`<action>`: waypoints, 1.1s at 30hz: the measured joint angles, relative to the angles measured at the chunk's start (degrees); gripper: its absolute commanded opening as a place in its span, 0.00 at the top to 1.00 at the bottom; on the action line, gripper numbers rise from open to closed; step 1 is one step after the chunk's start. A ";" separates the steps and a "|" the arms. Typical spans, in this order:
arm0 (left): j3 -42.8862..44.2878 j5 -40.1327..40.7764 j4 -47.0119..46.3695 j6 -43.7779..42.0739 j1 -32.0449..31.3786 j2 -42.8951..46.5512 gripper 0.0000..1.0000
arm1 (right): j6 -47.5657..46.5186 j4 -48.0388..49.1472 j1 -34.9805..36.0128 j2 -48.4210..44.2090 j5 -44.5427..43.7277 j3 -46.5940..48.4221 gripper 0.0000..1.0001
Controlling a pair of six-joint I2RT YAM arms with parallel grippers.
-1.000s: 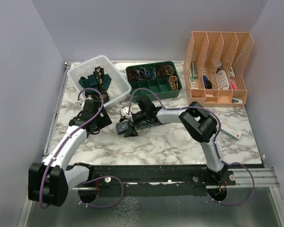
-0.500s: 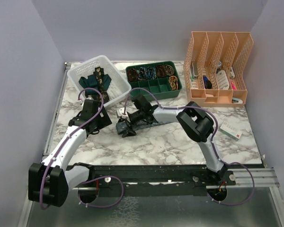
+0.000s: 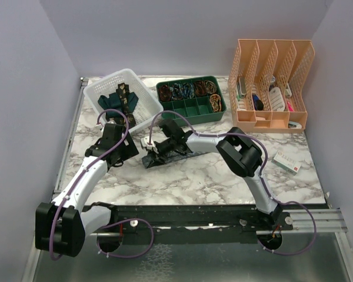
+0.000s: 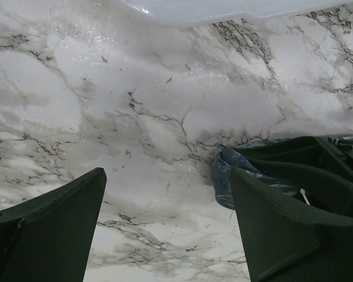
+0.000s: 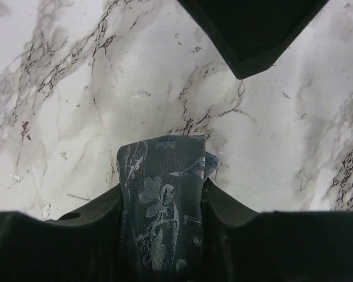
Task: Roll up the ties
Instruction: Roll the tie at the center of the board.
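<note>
A blue-grey patterned tie (image 3: 167, 157) lies on the marble, folded up at its left end. My right gripper (image 3: 152, 153) is shut on that folded end, and the right wrist view shows the tie (image 5: 162, 170) squeezed between the right gripper (image 5: 163, 185) fingers. My left gripper (image 3: 128, 150) stands open just left of it, low over bare marble. In the left wrist view the tie (image 4: 223, 176) shows beside the left gripper (image 4: 167, 176). A dark teal tie (image 3: 110, 101) and a black-brown gold-patterned tie (image 3: 125, 94) lie in the white basket (image 3: 148, 109).
A green compartment tray (image 3: 191, 109) behind the arms holds rolled ties (image 3: 182, 90) in its back row. An orange file organiser (image 3: 270, 82) stands at the back right. A small box (image 3: 285, 160) lies right of the right arm.
My right gripper has slid left along the tie and closed on its folded end. The left arm has not moved.
</note>
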State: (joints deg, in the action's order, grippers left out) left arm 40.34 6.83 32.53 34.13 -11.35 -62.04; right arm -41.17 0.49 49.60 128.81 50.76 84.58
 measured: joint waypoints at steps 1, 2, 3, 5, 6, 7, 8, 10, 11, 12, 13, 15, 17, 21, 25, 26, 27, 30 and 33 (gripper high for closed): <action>0.00 0.02 0.00 -0.09 0.00 0.00 0.13 | -0.28 -0.11 0.00 0.00 0.02 0.00 0.59; 0.00 0.00 0.00 -0.13 0.00 0.00 0.13 | -0.48 -0.13 -0.02 0.00 0.04 0.00 0.59; 0.00 0.00 -0.02 -0.13 0.00 0.00 0.13 | -0.57 -0.09 -0.02 0.00 0.07 -0.04 0.57; 0.00 0.00 -0.02 -0.20 0.00 0.00 0.13 | -0.96 0.07 -0.02 -0.02 0.15 -0.24 0.39; 0.00 0.02 -0.02 -0.26 0.00 0.00 0.13 | -1.03 0.15 -0.02 -0.07 0.31 -0.33 0.32; 0.00 0.00 0.00 -0.33 0.00 0.00 0.13 | -1.01 0.17 -0.02 -0.13 0.48 -0.44 0.28; 0.00 0.00 -0.02 -0.37 0.00 -0.02 0.13 | -1.25 0.24 -0.04 -0.26 0.63 -0.66 0.23; -0.02 0.00 -0.07 -0.46 0.00 -0.15 0.13 | -1.40 0.55 -0.02 -0.85 0.92 -1.64 0.18; -0.04 -0.02 -0.09 -0.55 0.00 -0.24 0.14 | -1.40 0.74 -0.02 -1.33 0.96 -2.38 0.16; -0.11 -0.04 -0.13 -0.59 0.00 -0.31 0.14 | -1.40 0.94 -0.02 -1.88 0.92 -3.23 0.15; -0.22 -0.11 -0.20 -0.63 0.00 -0.37 0.14 | -1.36 1.09 -0.02 -2.40 0.90 -4.07 0.13; -0.48 -0.46 -0.31 -0.76 0.00 -0.55 0.14 | -0.96 1.62 -0.02 -3.45 0.59 -5.49 0.12; -0.74 -1.07 -0.39 -0.81 0.00 -0.70 0.13 | 0.63 3.74 -0.02 -4.90 -0.42 -7.48 0.07; -1.49 -1.90 -1.20 -0.76 0.02 -0.79 0.13 | 7.78 11.72 -0.55 -8.87 -3.52 -12.72 0.00; -2.10 -2.89 -1.75 -0.55 0.04 -0.81 0.13 | 15.98 20.04 -1.38 -13.70 -7.76 -17.97 0.00; -2.19 -2.97 -1.84 -0.52 0.04 -0.81 0.13 | 17.81 21.29 -1.60 -14.36 -8.87 -18.49 0.00; -2.25 -3.02 -2.01 -0.46 0.04 -0.81 0.13 | 20.92 22.97 -1.90 -15.34 -10.93 -19.28 0.00; -2.45 -3.08 -2.62 0.04 0.04 -0.79 0.13 | 31.52 26.58 -2.91 -19.04 -15.34 -22.49 0.00; -3.23 -3.10 -3.45 1.03 0.04 -0.74 0.13 | 44.11 28.06 -3.82 -22.97 -19.10 -25.27 0.13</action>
State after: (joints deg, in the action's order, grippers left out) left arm 37.10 3.73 29.08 35.16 -11.31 -62.78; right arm 2.94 28.56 45.78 105.84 31.66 59.31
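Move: The rolled end of the tie sits pinched between the right fingers, its middle practically at that hand's point. The tie's flat tail runs off from it, centred about 14 cm to the right and 2 cm farther out; the white basket is some 20 cm ahead and 9 cm left, the green box about 21 cm ahead and 17 cm right. From the left hand the roll lies about 8 cm to the right, level with it in reach and 7 cm below. The tie's roll is let go: the right fingers spread wide around it while easing a centimetre or two back and to the right, then the hand climbs off it by nearly 10 cm, swinging forward and farther right and turning clockwise about 35 degrees as the fingers tip more downward. The open left hand, clear of the tie, sinks about 1.5 cm with a slight shift right, towards the roll. ##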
